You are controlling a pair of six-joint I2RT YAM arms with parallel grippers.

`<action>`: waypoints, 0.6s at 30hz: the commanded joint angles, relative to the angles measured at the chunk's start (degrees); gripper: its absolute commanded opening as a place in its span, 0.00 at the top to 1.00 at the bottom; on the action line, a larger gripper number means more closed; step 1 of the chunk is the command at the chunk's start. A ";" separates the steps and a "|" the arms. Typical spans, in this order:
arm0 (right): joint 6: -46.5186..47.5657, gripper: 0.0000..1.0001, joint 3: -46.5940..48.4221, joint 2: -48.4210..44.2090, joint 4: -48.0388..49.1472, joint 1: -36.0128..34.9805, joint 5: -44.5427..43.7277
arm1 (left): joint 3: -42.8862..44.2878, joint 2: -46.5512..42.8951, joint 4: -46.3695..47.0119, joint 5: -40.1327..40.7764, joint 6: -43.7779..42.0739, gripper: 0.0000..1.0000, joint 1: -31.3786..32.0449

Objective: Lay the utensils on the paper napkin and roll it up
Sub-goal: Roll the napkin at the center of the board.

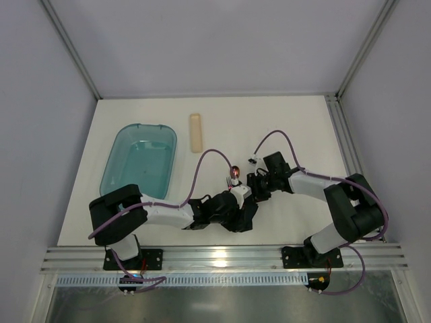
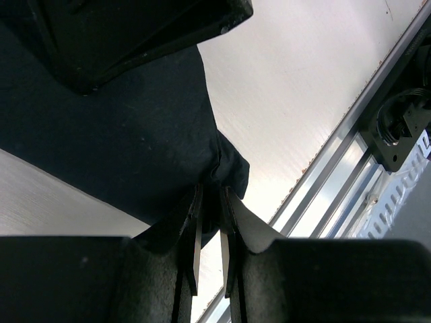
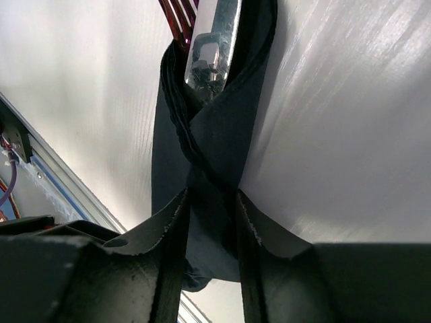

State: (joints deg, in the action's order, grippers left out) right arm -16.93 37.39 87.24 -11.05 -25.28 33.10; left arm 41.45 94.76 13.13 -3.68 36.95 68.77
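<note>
The paper napkin point(image 3: 222, 134) is wrapped into a dark twisted roll around the utensils. A shiny handle point(image 3: 212, 47) and copper fork tines point(image 3: 180, 17) stick out of its far end. In the top view a spoon bowl point(image 1: 235, 171) and fork point(image 1: 227, 180) poke out above the two grippers. My right gripper point(image 3: 210, 202) has its fingers closing on both sides of the roll. My left gripper point(image 2: 210, 195) pinches a bunched corner of the napkin point(image 2: 121, 134). The two grippers, left point(image 1: 241, 210) and right point(image 1: 259, 187), meet at the table's centre front, hiding most of the roll from above.
A translucent teal tub point(image 1: 139, 161) lies at the left of the table. A small beige bar point(image 1: 195, 132) lies behind the centre. An aluminium rail point(image 1: 222, 256) runs along the near edge, close in front of the left gripper. Frame posts and walls enclose the table.
</note>
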 commanded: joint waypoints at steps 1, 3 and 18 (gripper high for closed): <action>-0.56 0.66 -1.17 -1.46 1.03 -0.30 -0.06 | -0.23 -0.37 0.32 0.43 -1.53 0.80 0.48; -0.82 0.71 -1.53 -1.81 1.29 -0.30 -0.49 | -0.32 -0.37 0.32 0.43 -1.62 0.80 0.48; -16.44 0.96 -5.92 2.58 19.29 -1.17 -3.02 | -0.93 -5.46 -5.47 1.84 -4.95 0.79 -4.16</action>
State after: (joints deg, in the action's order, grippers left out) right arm -26.48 32.16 88.03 -0.34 -25.56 34.22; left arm 40.93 92.07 9.76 -3.03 34.61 66.94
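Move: The rolled napkin's middle lies about 5 cm back and 2 cm left of the right hand's open fingers, 1 cm below. From that hand the spoon head stands some 7 cm ahead and 6 cm left, and the fork 4 cm ahead and 8 cm left, both about 1 cm lower. The left hand already pinches the napkin's near part; its middle is roughly 4 cm ahead and 2 cm right, 1 cm down. Right fingers shut, pinching the napkin's fold and sinking about 1 cm; left keeps hold, then draws left 1.5 cm. ##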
